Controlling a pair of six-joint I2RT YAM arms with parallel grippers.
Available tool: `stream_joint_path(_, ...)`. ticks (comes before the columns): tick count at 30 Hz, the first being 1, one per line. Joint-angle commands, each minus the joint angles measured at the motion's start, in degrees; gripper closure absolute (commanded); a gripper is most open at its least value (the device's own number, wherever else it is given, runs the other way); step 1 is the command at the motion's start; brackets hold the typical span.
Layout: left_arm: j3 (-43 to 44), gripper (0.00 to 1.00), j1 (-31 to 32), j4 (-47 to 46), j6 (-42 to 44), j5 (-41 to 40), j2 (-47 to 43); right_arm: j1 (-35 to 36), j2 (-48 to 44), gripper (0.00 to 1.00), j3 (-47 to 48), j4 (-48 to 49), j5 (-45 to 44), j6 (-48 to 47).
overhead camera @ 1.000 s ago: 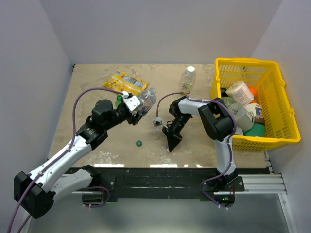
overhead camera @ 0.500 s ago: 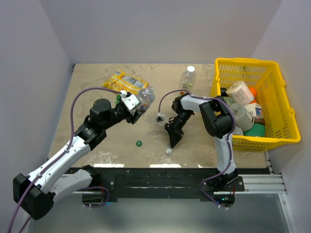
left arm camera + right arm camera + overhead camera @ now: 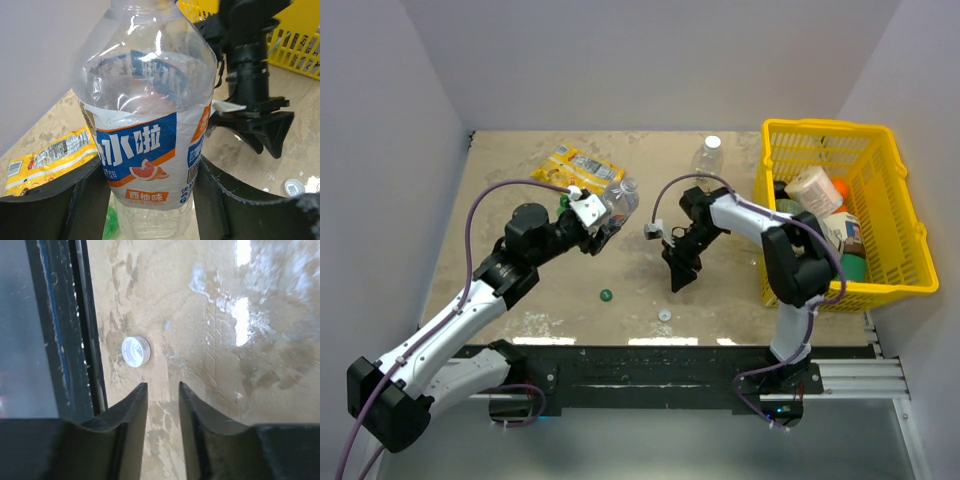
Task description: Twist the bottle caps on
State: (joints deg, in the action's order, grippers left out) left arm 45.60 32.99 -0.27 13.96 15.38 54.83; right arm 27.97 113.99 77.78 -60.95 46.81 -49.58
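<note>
My left gripper [image 3: 601,222] is shut on a clear bottle [image 3: 622,200] with a blue, white and orange label [image 3: 145,140], held off the table and tilted. The fingers [image 3: 50,200] press on both sides of it. My right gripper [image 3: 677,283] points down at the table, open by a narrow gap [image 3: 162,387] with nothing in it. A white cap [image 3: 664,315] lies on the table just beyond its tips [image 3: 136,351]. A dark green cap [image 3: 606,295] lies to the left. A second clear bottle [image 3: 708,158] with a white cap on it stands at the back.
A yellow snack packet [image 3: 582,168] lies at the back left. The yellow basket [image 3: 900,215] full of containers stands on the right. A bit of green [image 3: 565,203] shows behind my left gripper. The black front rail [image 3: 65,340] runs close to the white cap.
The right gripper has lifted and swung back from the front edge, and its jaws have parted slightly. The white cap now lies on the table. The left arm and bottle stayed put.
</note>
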Motion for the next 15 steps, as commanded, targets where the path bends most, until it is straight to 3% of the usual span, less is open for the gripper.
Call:
stream_joint_path(1, 1.59, 1.00, -0.56, -2.89, -0.86, 0.62, -0.51, 1.65, -13.43, 0.46, -6.66, 8.28, -0.84, -2.88)
stream_joint_path(5, 2.03, 1.00, -0.65, -3.50, -0.86, 0.53, -0.16, 6.74, -24.06, 0.33, -18.06, 16.28, -7.23, -5.87)
stream_joint_path(10, 2.65, 1.00, -0.74, -4.21, -0.42, 0.01, 0.28, 15.09, -34.35, 0.29, -29.95, 34.65, -16.47, -2.63)
stream_joint_path(15, 3.17, 1.00, -0.91, -3.33, 0.11, -0.17, 0.10, 16.86, -31.73, 0.30, -32.51, 40.63, -20.17, 1.85)
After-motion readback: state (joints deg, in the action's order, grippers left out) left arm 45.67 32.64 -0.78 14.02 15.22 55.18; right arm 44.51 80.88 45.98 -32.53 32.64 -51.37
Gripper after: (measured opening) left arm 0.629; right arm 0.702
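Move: Behind the right hand, about 6 cm back, 2 cm to its left and 4 cm below, the small white bottle cap lies on the table. The green cap is some 14 cm to this hand's left and 2 cm back, also about 4 cm lower; the table's near edge runs about 12 cm straight back of the hand. From the left hand, which holds the clear bottle, the white cap is roughly 12 cm back, 10 cm right and 26 cm down. Rising about 4 cm clear of the table first, the right hand swings back some 7 cm in an arc and then sinks about 3 cm towards the white cap. The fingers spread from part-open to wide, while the wrist tips some 35 degrees from slanting back to pointing down and left, ending with the cap between and beyond the open tips. The left hand stays put and keeps its grip on the clear bottle. ##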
